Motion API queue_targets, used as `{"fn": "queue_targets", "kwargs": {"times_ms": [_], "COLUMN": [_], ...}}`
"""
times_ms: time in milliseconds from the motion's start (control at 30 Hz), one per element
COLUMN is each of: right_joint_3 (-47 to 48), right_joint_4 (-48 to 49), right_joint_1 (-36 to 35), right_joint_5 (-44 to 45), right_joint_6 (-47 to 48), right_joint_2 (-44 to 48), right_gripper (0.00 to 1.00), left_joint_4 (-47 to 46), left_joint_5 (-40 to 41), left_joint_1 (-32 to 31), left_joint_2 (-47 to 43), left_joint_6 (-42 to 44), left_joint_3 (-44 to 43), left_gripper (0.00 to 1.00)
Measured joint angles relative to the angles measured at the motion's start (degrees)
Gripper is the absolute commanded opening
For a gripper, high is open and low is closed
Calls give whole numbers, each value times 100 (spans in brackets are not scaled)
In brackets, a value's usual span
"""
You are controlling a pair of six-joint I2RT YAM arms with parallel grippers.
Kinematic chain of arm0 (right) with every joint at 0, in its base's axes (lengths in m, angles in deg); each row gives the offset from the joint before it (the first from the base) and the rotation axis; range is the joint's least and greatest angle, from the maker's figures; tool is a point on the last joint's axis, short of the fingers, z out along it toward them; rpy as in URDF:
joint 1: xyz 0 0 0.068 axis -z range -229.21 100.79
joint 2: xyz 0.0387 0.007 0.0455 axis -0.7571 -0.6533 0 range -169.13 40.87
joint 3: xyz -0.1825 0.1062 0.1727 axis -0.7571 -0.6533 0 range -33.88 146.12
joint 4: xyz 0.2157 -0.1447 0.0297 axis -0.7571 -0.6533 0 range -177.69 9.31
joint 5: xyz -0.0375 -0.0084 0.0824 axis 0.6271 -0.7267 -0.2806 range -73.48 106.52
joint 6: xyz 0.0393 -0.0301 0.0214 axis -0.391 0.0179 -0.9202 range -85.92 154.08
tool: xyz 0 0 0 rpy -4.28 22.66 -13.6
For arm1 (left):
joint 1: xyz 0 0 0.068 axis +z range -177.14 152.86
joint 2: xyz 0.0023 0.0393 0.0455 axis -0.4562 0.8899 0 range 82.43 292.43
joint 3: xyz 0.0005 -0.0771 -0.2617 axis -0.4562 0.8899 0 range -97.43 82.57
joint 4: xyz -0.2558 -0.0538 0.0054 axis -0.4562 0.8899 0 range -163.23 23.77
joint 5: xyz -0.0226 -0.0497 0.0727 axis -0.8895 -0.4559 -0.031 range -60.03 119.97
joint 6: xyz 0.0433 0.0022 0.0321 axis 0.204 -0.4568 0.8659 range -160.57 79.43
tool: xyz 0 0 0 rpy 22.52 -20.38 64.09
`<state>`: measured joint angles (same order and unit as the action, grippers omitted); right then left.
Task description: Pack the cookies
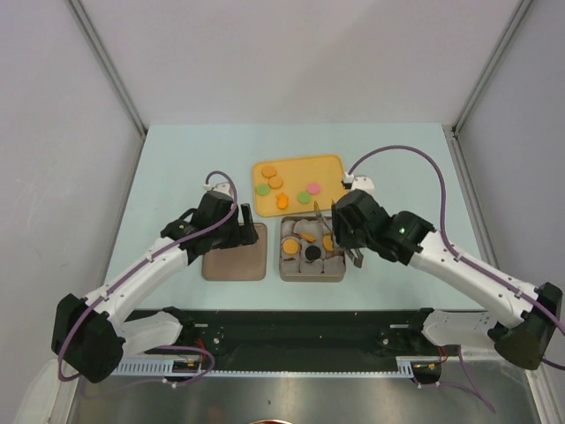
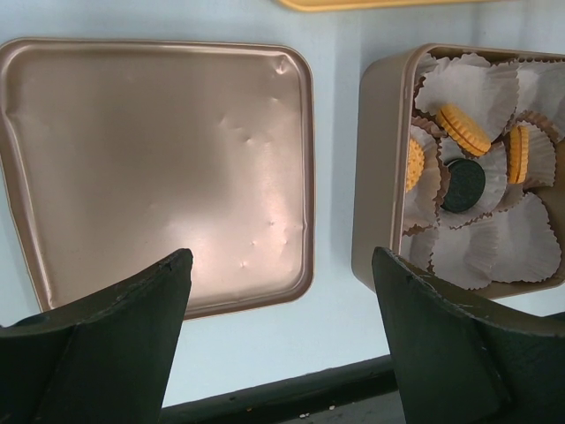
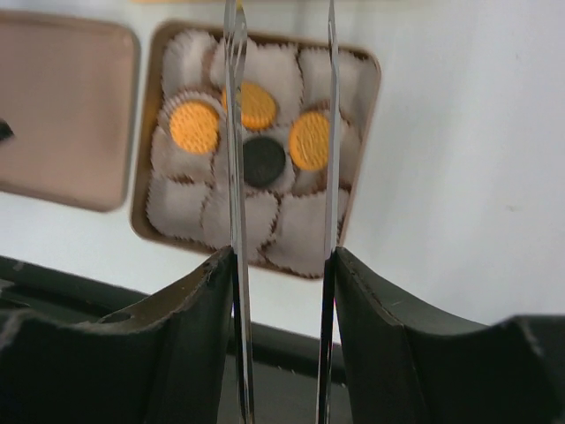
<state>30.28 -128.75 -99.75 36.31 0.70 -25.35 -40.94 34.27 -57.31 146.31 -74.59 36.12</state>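
Observation:
Several cookies lie on the yellow tray [image 1: 335, 161]: orange discs [image 1: 269, 170], an orange flower [image 1: 282, 200], two green ones [image 1: 303, 196] and a pink one [image 1: 312, 186]. The tan box [image 1: 312, 277] of white paper cups holds three orange cookies [image 3: 194, 126] and a black cookie [image 3: 264, 162]. My right gripper [image 3: 282, 256] is shut on metal tongs [image 3: 232, 132], whose two blades stand apart above the box and straddle the black cookie. The tips run out of the wrist view. My left gripper [image 2: 282, 261] hangs open and empty above the right part of the lid [image 2: 159, 168].
The box's tan lid [image 1: 235, 253] lies flat to the left of the box. A black rail [image 1: 291, 322] runs along the table's near edge. Grey walls close in the left, right and back sides.

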Motion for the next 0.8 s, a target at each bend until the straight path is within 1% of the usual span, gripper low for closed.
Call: {"fn": "queue_targets", "kwargs": {"times_ms": [167,367,567,800], "right_joint_3": [476,979,1558,2699], "right_joint_4": [588,1027,1331,1335], "right_joint_1": [693,1211,1379,1250], "right_joint_5": [-420,-789,-1095,-1191], "right_joint_6": [400,807,997,1224], "right_joint_2": [-693,-1606,-2426,-3628], "right_gripper": [47,47,47,47], "left_joint_4": [76,278,396,437], "left_joint_5": [17,68,155,160], "left_joint_1": [0,98,306,483], "left_joint_2": [-13,-105,-203,-260], "left_joint_6": [2,-2,-11,-26], "left_joint_3": [-2,-17,-33,-37], "left_gripper": [88,88,88,88]}}
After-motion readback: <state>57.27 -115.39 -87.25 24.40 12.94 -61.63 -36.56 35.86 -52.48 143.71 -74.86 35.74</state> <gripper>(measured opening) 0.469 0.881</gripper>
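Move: Gripping the empty tongs above the box's right side, the right hand has the far orange cookie, at the yellow tray's left end, about 24 cm ahead, 18 cm left and 17 cm below. Just nearer and right of it lies the near orange cookie (21 cm ahead, 16 left); the left green cookie is 18 ahead and 20 left, the orange fish cookie 14 ahead and 14 left. From the left hand, the far orange cookie is some 21 cm ahead, 4 right and 10 below. Swinging away from the box towards the orange cookies, the right hand carries the tongs some 16 cm forward and 8 cm left, the leftward part growing late. It rises barely a centimetre, then sinks gently by nearly 3, fingers keeping their hold and the wrist hardly turning. The empty left hand, still open, shifts about 3 cm left above the brown lid. ##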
